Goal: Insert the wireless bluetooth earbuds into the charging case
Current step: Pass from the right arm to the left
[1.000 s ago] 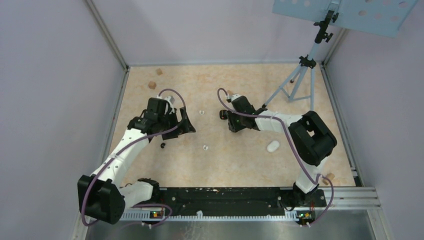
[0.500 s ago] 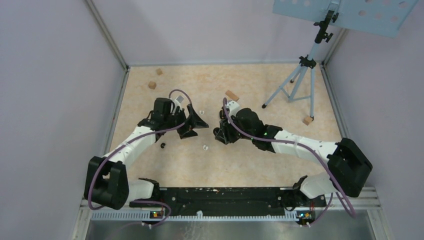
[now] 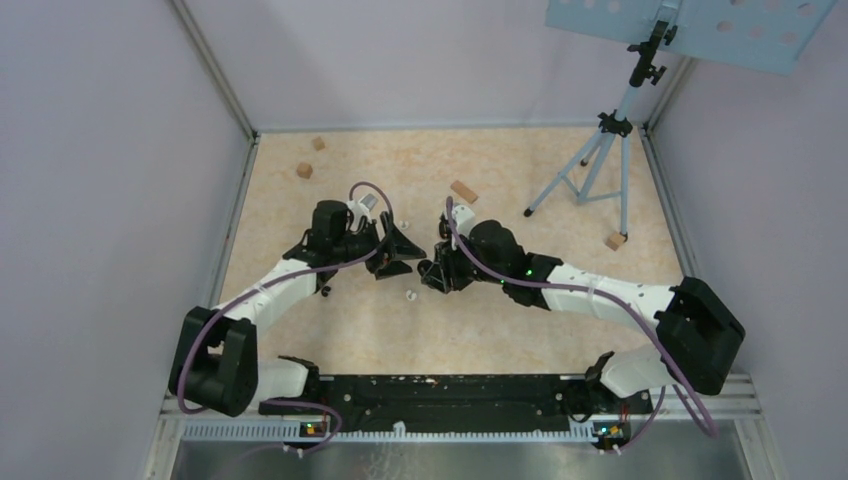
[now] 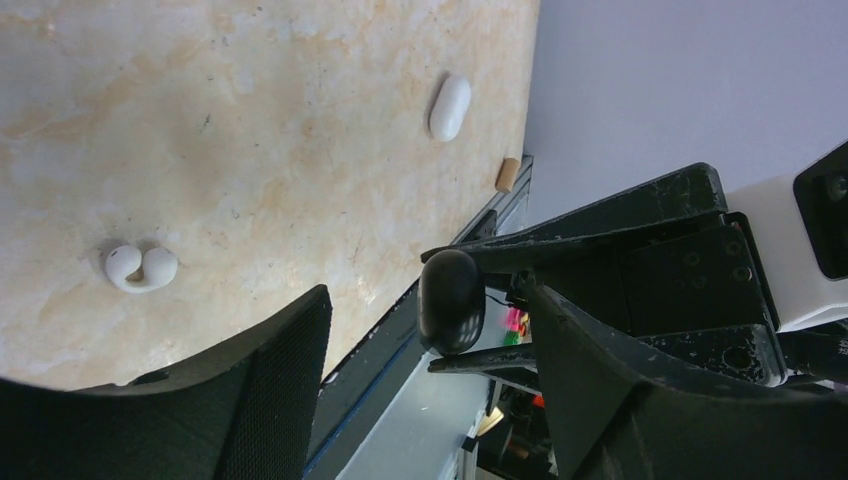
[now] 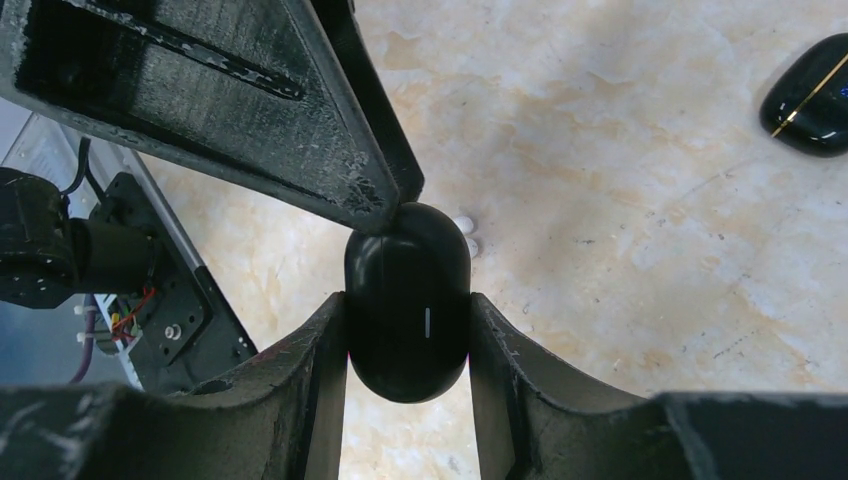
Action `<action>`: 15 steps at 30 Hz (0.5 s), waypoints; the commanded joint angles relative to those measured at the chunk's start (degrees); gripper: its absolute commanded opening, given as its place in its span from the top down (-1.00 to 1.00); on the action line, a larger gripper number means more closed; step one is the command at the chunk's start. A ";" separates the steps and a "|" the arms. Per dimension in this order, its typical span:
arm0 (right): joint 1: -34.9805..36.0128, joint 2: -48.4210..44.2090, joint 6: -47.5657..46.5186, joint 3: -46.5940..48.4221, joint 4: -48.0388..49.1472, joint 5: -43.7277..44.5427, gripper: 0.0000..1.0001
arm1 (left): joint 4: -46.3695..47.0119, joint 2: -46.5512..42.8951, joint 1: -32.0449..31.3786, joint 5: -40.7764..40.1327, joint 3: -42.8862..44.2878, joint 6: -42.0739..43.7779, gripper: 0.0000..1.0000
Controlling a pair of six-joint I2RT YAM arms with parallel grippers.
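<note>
My right gripper [image 5: 408,312] is shut on a black oval charging case [image 5: 408,300], lid closed, held well above the table near its middle [image 3: 432,272]. My left gripper [image 3: 400,255] is open and faces it. Neither of its fingers [image 5: 230,100] touches the case yet. In the left wrist view the case [image 4: 452,300] sits between my left gripper's [image 4: 430,400] spread fingers, close to the right one. A white earbud [image 4: 140,268] lies on the table below [image 3: 411,295]. A black earbud [image 3: 325,291] lies to the left.
A second black case with a gold line [image 5: 810,95] lies on the table. A white case [image 4: 449,108] and a wooden block [image 4: 508,173] lie near the front rail. More blocks [image 3: 304,170] [image 3: 463,190] and a tripod [image 3: 590,165] stand at the back.
Both arms swung toward the middle. The right gripper carried the black case left and nearer, the left gripper came right to meet it, and its jaws narrowed a little.
</note>
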 commanded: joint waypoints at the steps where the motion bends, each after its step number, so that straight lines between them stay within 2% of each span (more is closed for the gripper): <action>1: 1.03 -0.83 0.95 1.11 3.43 -1.15 0.45 | 5.43 0.75 -0.98 2.04 0.22 -1.02 -0.48; 11: 1.23 -0.24 2.29 0.95 3.83 -0.48 0.41 | 5.34 1.50 -1.66 3.63 -0.78 -0.34 -0.03; 15: 1.17 0.42 3.13 1.02 4.44 -0.49 0.41 | 5.71 1.78 -1.66 4.43 -0.64 -0.25 0.38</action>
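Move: The black charging case, held in the right fingers, is some 3 cm to the left hand's right, 1 cm back and 1 cm lower. One pair of white earbuds lies almost under the left hand, about 13 cm below and 1 cm left; the gold-striped case lies roughly 16 cm ahead of it, 6 cm right and equally low. From the right hand, the held case sits just beyond the pads, 1 cm ahead and 1 cm left, with the left gripper about 2 cm ahead and 4 cm left. The left fingers close from wide to about half that gap, coming up on both sides of the black case's free end, as the hand eases about 1 cm to the right towards it and slightly back, its wrist almost steady. The right hand keeps its grip and holds the case out nearly still. ##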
